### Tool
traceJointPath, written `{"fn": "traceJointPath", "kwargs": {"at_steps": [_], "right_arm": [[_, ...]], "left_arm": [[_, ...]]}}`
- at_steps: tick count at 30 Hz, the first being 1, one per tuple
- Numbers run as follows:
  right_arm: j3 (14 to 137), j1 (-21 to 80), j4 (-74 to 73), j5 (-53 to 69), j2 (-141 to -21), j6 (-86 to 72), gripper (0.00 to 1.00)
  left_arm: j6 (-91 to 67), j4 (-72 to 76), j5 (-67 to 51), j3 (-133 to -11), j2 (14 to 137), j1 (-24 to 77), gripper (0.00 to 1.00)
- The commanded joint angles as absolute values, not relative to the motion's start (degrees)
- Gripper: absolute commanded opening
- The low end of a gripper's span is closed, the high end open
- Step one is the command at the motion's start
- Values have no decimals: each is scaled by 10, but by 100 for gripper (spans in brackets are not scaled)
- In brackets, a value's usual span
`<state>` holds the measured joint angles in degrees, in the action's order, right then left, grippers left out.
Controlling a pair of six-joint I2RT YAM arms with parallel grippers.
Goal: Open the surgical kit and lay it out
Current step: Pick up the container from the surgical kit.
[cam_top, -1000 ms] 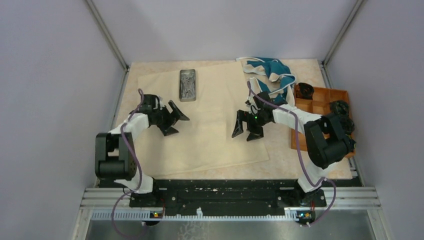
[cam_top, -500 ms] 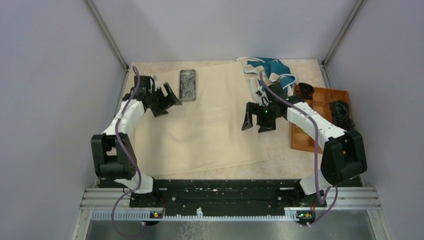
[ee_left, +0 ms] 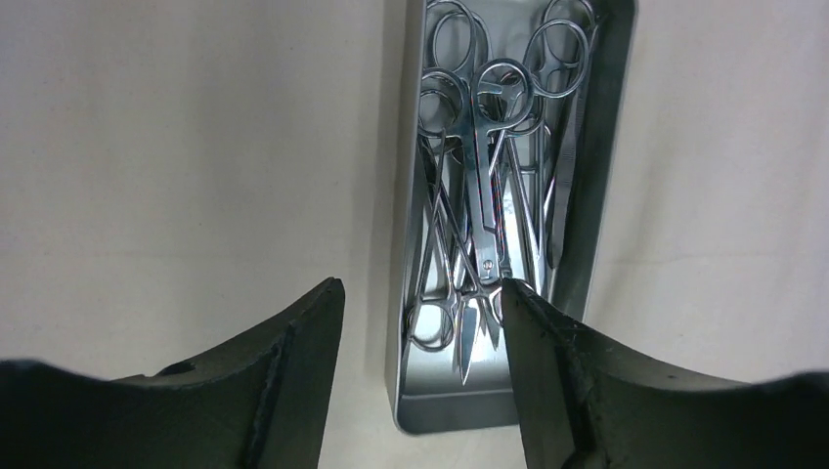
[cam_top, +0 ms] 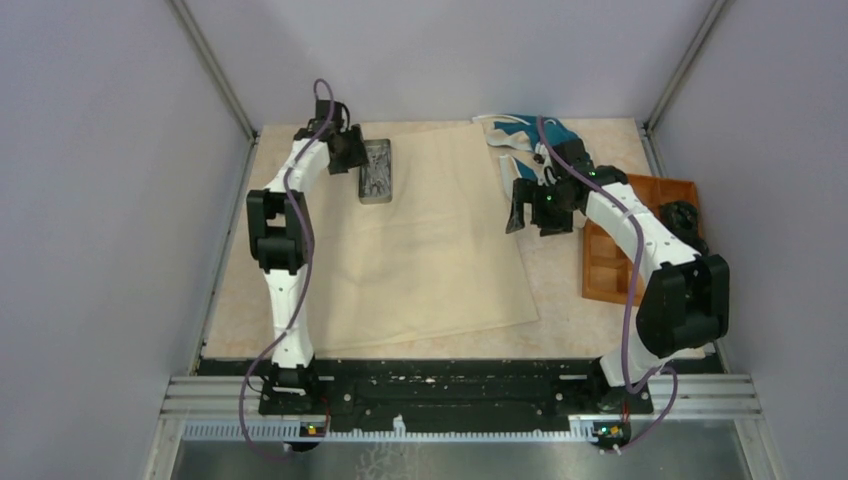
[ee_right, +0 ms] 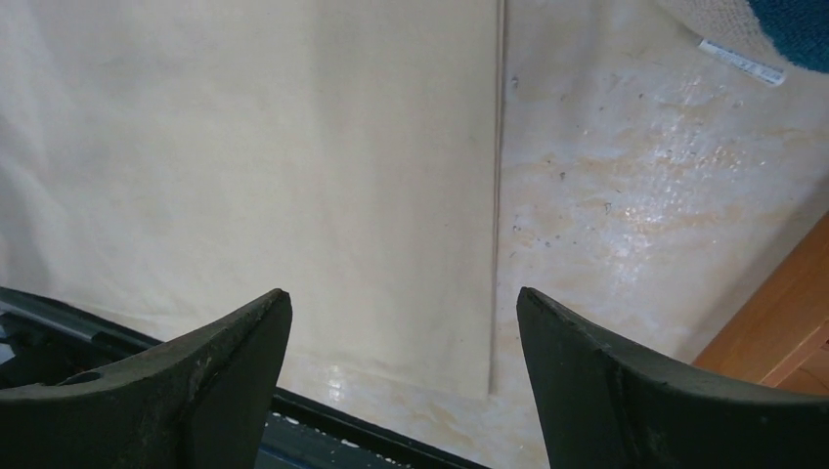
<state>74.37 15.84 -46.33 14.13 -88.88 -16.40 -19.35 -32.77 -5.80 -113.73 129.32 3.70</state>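
The beige cloth wrap (cam_top: 420, 250) lies spread flat over the table. On its far left part sits the small steel tray (cam_top: 376, 190), holding several silver ring-handled scissors and forceps (ee_left: 479, 195) heaped lengthwise. My left gripper (cam_top: 352, 152) (ee_left: 420, 285) is open just above the steel tray (ee_left: 469, 405), straddling its left wall. One finger is over the cloth wrap (ee_left: 196, 147), the other over the instruments' tips. My right gripper (cam_top: 530, 212) (ee_right: 403, 293) is open and empty above the right edge of the cloth wrap (ee_right: 244, 147).
Teal-and-white fabric (cam_top: 540, 140) is bunched at the back right. An orange-brown compartment tray (cam_top: 640, 250) with dark items stands along the right side, its corner showing in the right wrist view (ee_right: 787, 327). Bare table (ee_right: 635, 195) lies between cloth and tray.
My left arm reached far back to the steel tray and its jaws narrowed somewhat. My right gripper moved back and rightward to the cloth's right edge.
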Motion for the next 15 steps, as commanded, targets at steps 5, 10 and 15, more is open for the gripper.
{"fn": "traceJointPath", "kwargs": {"at_steps": [5,10,15], "right_arm": [[787,140,-468,101,-902,-133,85],[783,121,-472,108,-906,-118,85],[759,93,-470,126,-895,-122,84]], "left_arm": [[-134,-309,50,-1201,1338,73,57],[-133,-303,83,-1222,1372,83,51],[-134,-299,106,-1238,1389,89,44]]}}
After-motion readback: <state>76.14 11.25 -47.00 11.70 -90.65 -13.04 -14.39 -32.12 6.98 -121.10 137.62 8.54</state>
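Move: Just ahead and to the right of the left hand lies the container: its middle is about 1 cm farther out, 5 cm right and 6 cm below, with the long left wall almost under the gap between the fingers. The spread cloth beneath it has its middle some 19 cm back and 12 cm right of the hand; the far table edge runs about 14 cm ahead. From the right hand the container is roughly 17 cm forward, 40 cm left and 11 cm down. Sinking about 3.5 cm while easing some 2.5 cm forward, the left hand comes down onto the container's long left wall, one finger outside and one over the instruments, rolling its left side up by some 10 to 15 degrees as the fingers close from wide to about half open. The right hand, empty and open, drifts right and a little forward, away from the container. ##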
